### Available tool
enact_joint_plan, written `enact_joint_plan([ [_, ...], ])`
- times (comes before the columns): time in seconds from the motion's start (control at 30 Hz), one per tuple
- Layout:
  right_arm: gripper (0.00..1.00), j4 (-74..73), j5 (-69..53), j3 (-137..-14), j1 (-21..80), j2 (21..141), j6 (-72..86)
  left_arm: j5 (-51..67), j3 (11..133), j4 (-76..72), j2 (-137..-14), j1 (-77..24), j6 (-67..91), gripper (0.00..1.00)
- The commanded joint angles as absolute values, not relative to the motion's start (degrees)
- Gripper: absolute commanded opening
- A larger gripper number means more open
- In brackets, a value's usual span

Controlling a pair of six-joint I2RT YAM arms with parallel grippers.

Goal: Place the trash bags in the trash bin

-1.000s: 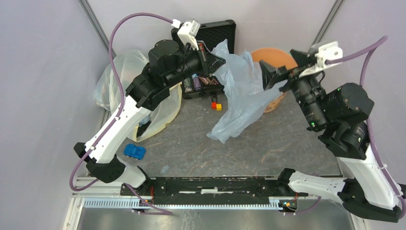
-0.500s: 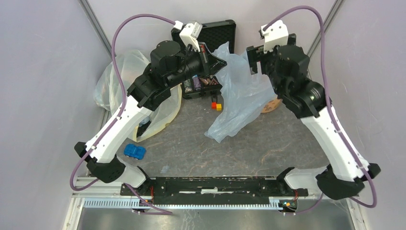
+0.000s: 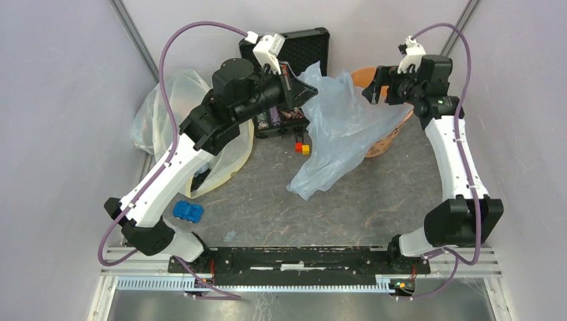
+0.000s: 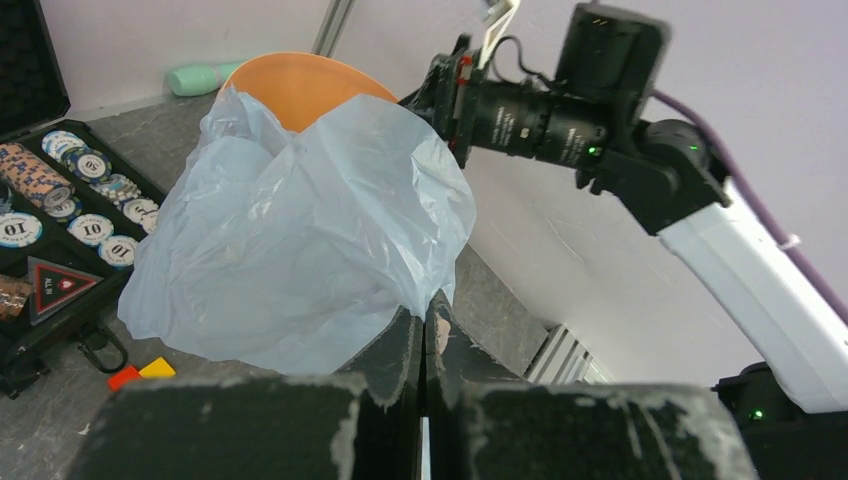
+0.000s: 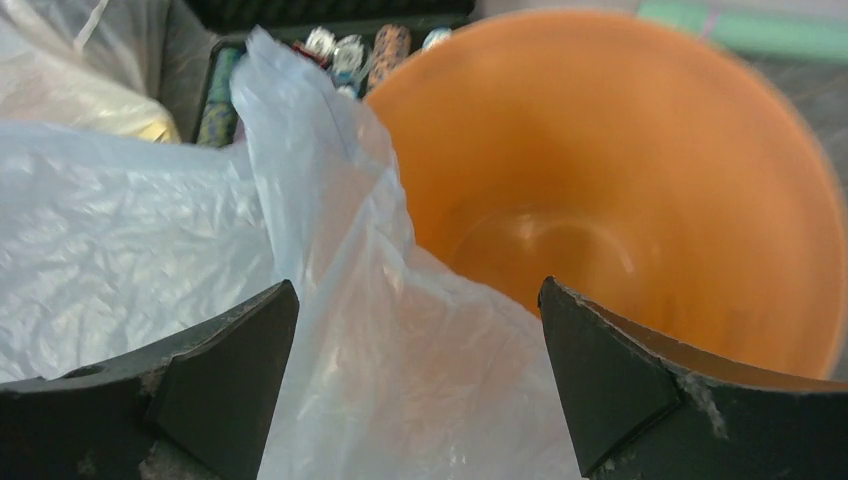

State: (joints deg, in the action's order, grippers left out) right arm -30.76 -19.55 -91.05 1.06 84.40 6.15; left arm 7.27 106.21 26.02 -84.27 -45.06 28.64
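The trash bag, pale blue and crinkly, hangs from my left gripper, which is shut on its top edge, and drapes down to the table. In the left wrist view the pinched fingertips of the left gripper hold the trash bag in front of the orange trash bin. The trash bin stands behind the bag and is partly covered by it. My right gripper hovers open at the bin's rim. In the right wrist view the right gripper straddles a fold of the trash bag draped over the edge of the trash bin.
An open black case with poker chips sits at the back behind the left gripper. A large yellowish bag lies at the left. A blue toy car and small red and yellow blocks lie on the table.
The right arm has come down and turned, bringing its open gripper over the bin's mouth beside the bag. The left gripper has held the bag in place.
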Motion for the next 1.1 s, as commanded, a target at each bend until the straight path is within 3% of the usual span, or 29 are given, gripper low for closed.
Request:
enact_joint_plan([
  [0.0, 0.98, -23.9, -33.6, -86.8, -1.9, 84.5, 10.0, 8.7, 106.1, 23.6, -83.0, -44.7, 28.2, 0.02],
  [0.23, 0.98, -25.0, -34.0, -85.3, -2.0, 90.2, 7.3, 8.4, 105.1, 23.0, -82.8, -44.6, 27.7, 0.02],
  [0.3, 0.81, -24.5, -36.2, -84.5, -2.0, 91.5, 7.3, 8.4, 105.1, 22.9, -83.0, -44.6, 27.8, 0.02],
  [0.4, 0.29, -22.6, -37.8, -83.0, -2.4, 91.7, 8.4, 8.7, 105.1, 23.0, -83.2, -44.6, 27.8, 0.02],
  [0.43, 0.17, -21.5, -37.7, -82.5, -2.8, 91.2, 9.3, 8.8, 105.1, 23.0, -83.2, -44.6, 27.8, 0.02],
  [0.57, 0.04, -20.2, -35.1, -83.7, -4.3, 89.9, 10.7, 8.8, 105.2, 23.1, -83.0, -44.5, 27.7, 0.02],
  [0.8, 0.0, -27.9, -23.9, -92.9, -4.7, 94.3, 6.8, 9.7, 105.2, 21.5, -83.7, -44.4, 28.0, 0.02],
  [1.07, 0.0, -27.8, -9.8, -89.7, -3.8, 95.8, 2.7, 10.9, 103.4, 17.0, -86.5, -44.3, 28.0, 0.02],
])
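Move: The blue trash bag's free edge hangs about 9 cm below the open right hand, 1 cm ahead and 2 cm to its left. The orange bin's middle is some 7 cm ahead, 5 cm right and 20 cm down; the red and yellow cubes lie on the table about 2 cm ahead, 17 cm left. From the left hand, still holding the bag's other end, that edge is roughly 14 cm ahead, 16 cm right, 23 cm below. Downwards first: the right hand sinks about 9 cm with its fingers open, tipping some 10 degrees down, then shuts them to pinch the bag's free edge beside the bin mouth. It then carries that edge some 6 cm right, 3 cm forward and a little up, over the bin's opening, turning back clockwise. The left hand stays nearly in place and keeps its hold. ##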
